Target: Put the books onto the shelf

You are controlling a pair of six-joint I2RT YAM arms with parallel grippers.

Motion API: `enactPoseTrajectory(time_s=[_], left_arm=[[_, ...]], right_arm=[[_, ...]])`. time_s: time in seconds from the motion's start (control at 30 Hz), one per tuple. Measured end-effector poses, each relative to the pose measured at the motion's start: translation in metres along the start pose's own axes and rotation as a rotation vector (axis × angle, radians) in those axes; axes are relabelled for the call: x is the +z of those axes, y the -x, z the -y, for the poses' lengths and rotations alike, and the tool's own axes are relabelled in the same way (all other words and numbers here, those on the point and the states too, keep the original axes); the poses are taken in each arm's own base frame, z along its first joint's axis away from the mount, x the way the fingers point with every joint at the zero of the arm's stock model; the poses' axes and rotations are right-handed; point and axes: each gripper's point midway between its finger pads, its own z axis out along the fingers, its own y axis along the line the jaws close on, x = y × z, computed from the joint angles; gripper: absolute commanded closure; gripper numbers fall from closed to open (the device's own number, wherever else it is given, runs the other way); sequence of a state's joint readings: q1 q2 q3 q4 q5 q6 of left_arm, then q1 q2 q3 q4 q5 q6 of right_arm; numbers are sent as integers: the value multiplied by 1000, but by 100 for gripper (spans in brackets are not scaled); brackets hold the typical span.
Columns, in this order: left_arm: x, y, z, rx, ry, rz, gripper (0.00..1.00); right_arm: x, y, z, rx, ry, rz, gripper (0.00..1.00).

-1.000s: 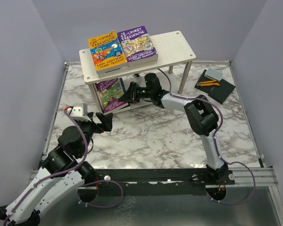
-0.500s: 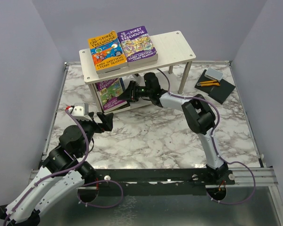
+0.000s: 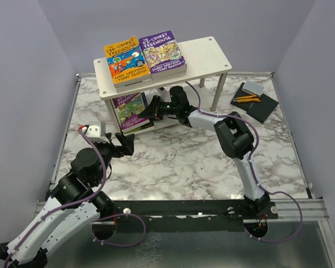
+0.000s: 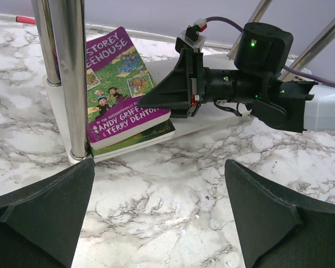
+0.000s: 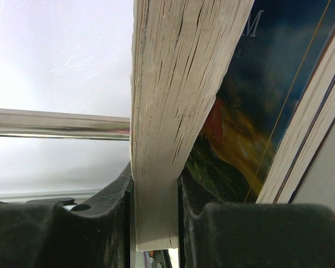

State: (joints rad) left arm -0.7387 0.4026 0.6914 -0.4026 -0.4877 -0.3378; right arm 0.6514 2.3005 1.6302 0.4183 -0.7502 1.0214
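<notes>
The shelf (image 3: 204, 56) stands at the back with an orange book (image 3: 123, 58) and a purple book (image 3: 162, 51) flat on its top board. A purple Treehouse book (image 3: 129, 109) lies on the lower board over a green-edged one (image 4: 151, 134). My right gripper (image 3: 151, 109) reaches under the top board to that stack's right edge. It is shut on a book's pale page block (image 5: 167, 111), next to a dark blue cover (image 5: 240, 123). My left gripper (image 3: 124, 144) hovers open over bare marble in front of the shelf's left post (image 4: 72, 78), holding nothing.
A flat black pad (image 3: 255, 100) with pencils and an eraser lies at the back right. The shelf's silver posts (image 3: 220, 92) flank my right arm. Grey walls close in on the marble table (image 3: 178, 162) on three sides.
My right gripper has slid slightly left and deeper under the top board, taking the upper book with it. The left arm has stayed put.
</notes>
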Motion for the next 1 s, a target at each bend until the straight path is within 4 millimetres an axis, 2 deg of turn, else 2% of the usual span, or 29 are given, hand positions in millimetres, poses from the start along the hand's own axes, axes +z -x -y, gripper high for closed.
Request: enactPoseTrajectory(time_s=[0.33,0.6,0.77,1.0], left_arm=[[0,0,0,0,0,0,1],[0,1,0,0,-1,3,1],[-1,1,0,-1,-1,5,1],[-1,1,0,0,-2,4,1]], right_arm=[[1,-1,-1,-5,4,0,94],[1,-2,1,-7,-2,0,64],[2,-6,7,-24,-29,-10,52],[3,-9,9,-62,-69,-9,45]])
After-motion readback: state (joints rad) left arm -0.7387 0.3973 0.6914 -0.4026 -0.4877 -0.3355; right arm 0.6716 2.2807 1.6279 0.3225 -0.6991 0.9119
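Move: The purple Treehouse book is pinched by its right-hand edge in the right gripper, its middle about 5 cm to the left and 3 cm farther out, level with the hand. Animal Farm lies under it, some 4 cm lower, its middle about 4 cm left and 2 cm ahead of the hand. The shelf's front-left post stands about 11 cm left and 7 cm back. From the idle left hand, the purple book is some 20 cm straight ahead, 14 cm lower. Hold the right gripper still at the purple book's edge for the first half, pads still shut on its covers. Then open the fingers to about half, lowering the hand about 1 cm and dipping the fingertips slightly so the book is let down onto Animal Farm; the upper finger comes clear of the cover while the lower one stays close against its underside. ##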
